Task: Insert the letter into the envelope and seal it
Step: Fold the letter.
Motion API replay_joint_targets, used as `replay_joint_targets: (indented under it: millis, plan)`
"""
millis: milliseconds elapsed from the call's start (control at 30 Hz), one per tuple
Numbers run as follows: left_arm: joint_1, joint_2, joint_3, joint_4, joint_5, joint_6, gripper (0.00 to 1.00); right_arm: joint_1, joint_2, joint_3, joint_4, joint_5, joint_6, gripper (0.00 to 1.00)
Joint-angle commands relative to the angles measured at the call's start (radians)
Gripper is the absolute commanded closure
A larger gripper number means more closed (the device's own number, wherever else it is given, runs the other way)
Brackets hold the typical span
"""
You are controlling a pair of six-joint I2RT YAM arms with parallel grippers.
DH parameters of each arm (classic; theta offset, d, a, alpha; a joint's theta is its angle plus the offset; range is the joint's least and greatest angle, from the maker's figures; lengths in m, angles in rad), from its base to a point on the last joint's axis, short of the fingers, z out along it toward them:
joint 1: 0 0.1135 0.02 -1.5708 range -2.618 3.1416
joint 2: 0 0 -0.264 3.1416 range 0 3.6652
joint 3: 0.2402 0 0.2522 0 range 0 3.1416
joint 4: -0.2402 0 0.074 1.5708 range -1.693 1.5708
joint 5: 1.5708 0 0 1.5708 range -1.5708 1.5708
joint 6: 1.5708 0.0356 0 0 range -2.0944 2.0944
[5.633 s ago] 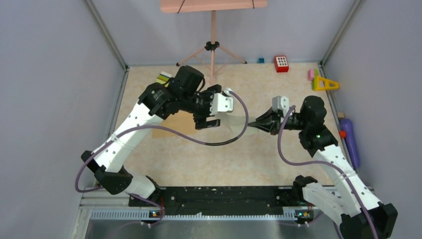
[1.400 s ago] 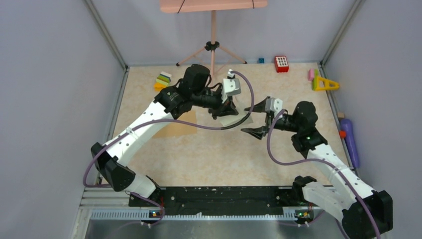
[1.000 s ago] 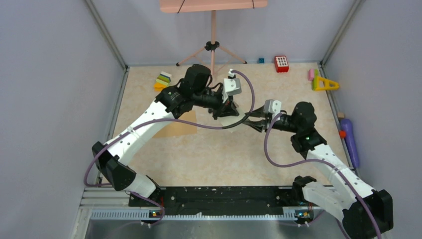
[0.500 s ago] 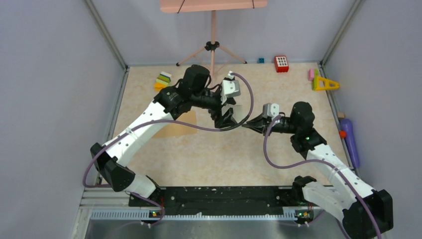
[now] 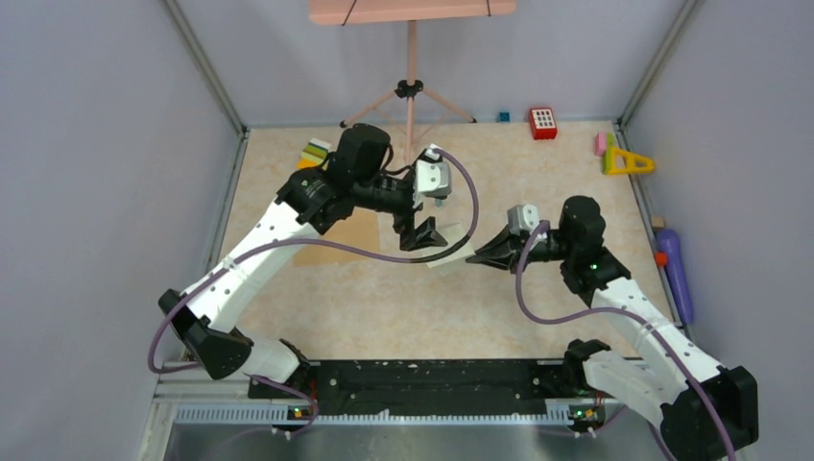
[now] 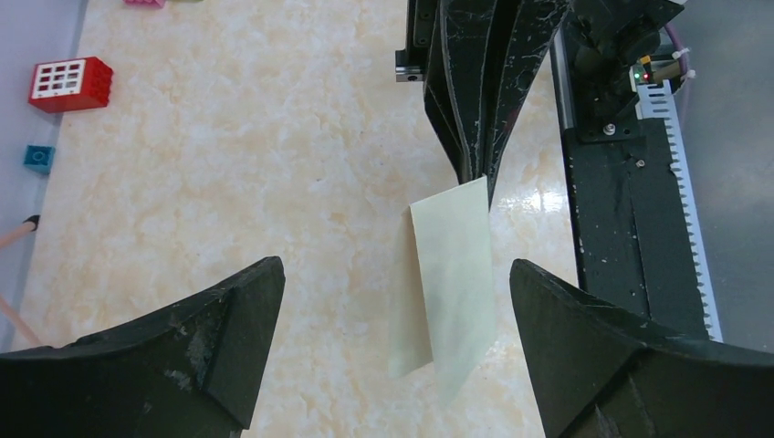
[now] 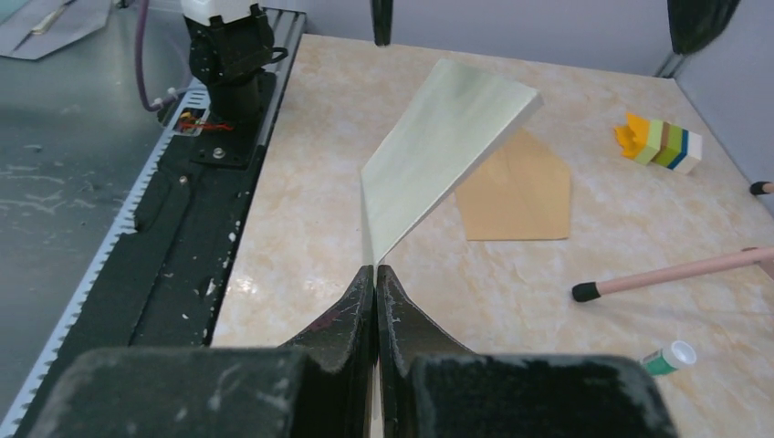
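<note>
The letter (image 5: 449, 253), a pale cream folded sheet, hangs above the table between the two arms. My right gripper (image 5: 472, 257) is shut on its near corner; in the right wrist view the letter (image 7: 443, 151) rises from the shut jaws of the right gripper (image 7: 375, 272). My left gripper (image 5: 422, 238) stands open just left of the sheet. In the left wrist view the letter (image 6: 454, 274) lies between the spread fingers (image 6: 196, 342), touching neither. The brown envelope (image 5: 357, 230) lies flat on the table, partly under the left arm, and shows as an envelope (image 7: 520, 196) beyond the sheet.
A tripod stand (image 5: 410, 91) rises at the back centre, one leg (image 7: 675, 272) near the envelope. A striped block (image 5: 315, 151), a red block (image 5: 543, 123), a yellow triangle (image 5: 629, 161) and a purple bottle (image 5: 678, 274) line the edges. The black rail (image 5: 422, 379) runs along the near edge.
My left gripper has opened, let go of the letter and drawn back slightly left. My right gripper has shut on the sheet's edge and now holds it alone.
</note>
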Motion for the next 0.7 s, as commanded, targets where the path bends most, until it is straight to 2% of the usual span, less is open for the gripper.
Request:
replay_joint_targets:
  millis: [0,367,400,467,567,667]
  plan:
    - [0.003,0.049,0.039,-0.036,0.076,0.032,0.01,-0.007,-0.011,0.061,0.010,-0.098,0.024,1.00]
    - [0.003,0.120,0.080,-0.140,0.205,0.083,0.01,-0.013,-0.032,0.079,-0.067,-0.103,-0.046,1.00]
    - [0.003,0.120,0.080,-0.144,0.210,0.088,0.04,-0.013,-0.032,0.077,-0.065,-0.092,-0.048,1.00]
    - [0.003,0.118,0.082,-0.154,0.217,0.096,0.18,-0.017,-0.033,0.072,-0.060,-0.066,-0.057,1.00]
    - [0.003,0.112,0.079,-0.159,0.218,0.103,0.58,-0.019,-0.032,0.064,-0.042,-0.033,-0.055,1.00]
    - [0.003,0.107,0.071,-0.155,0.211,0.103,0.89,-0.024,-0.032,0.059,-0.020,-0.014,-0.042,1.00]
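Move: The letter, half folded and already pinched by the right fingers, has its middle about 7 cm below the open left hand, some 2 cm back and 2 cm to its right. From the left hand, the envelope lies on the table about 12 cm ahead, 21 cm to the left and 33 cm down; the small bottle stands roughly 20 cm ahead, 2 cm right and 31 cm down. From the right hand the letter's middle is about 5 cm left, 2 cm forward and 2 cm higher. The left hand, fingers wide open, sinks about 4 cm onto the raised free end of the letter and then eases some 2 cm back and 1 cm right, tipping and turning clockwise about 10 degrees each, before its fingers close and pinch the paper, one on each side. The right hand keeps its pinch on the lower end throughout, drawing back about 1.5 cm and rising nearly 1 cm while the left comes down, then starting forward again as the left fingers shut. ##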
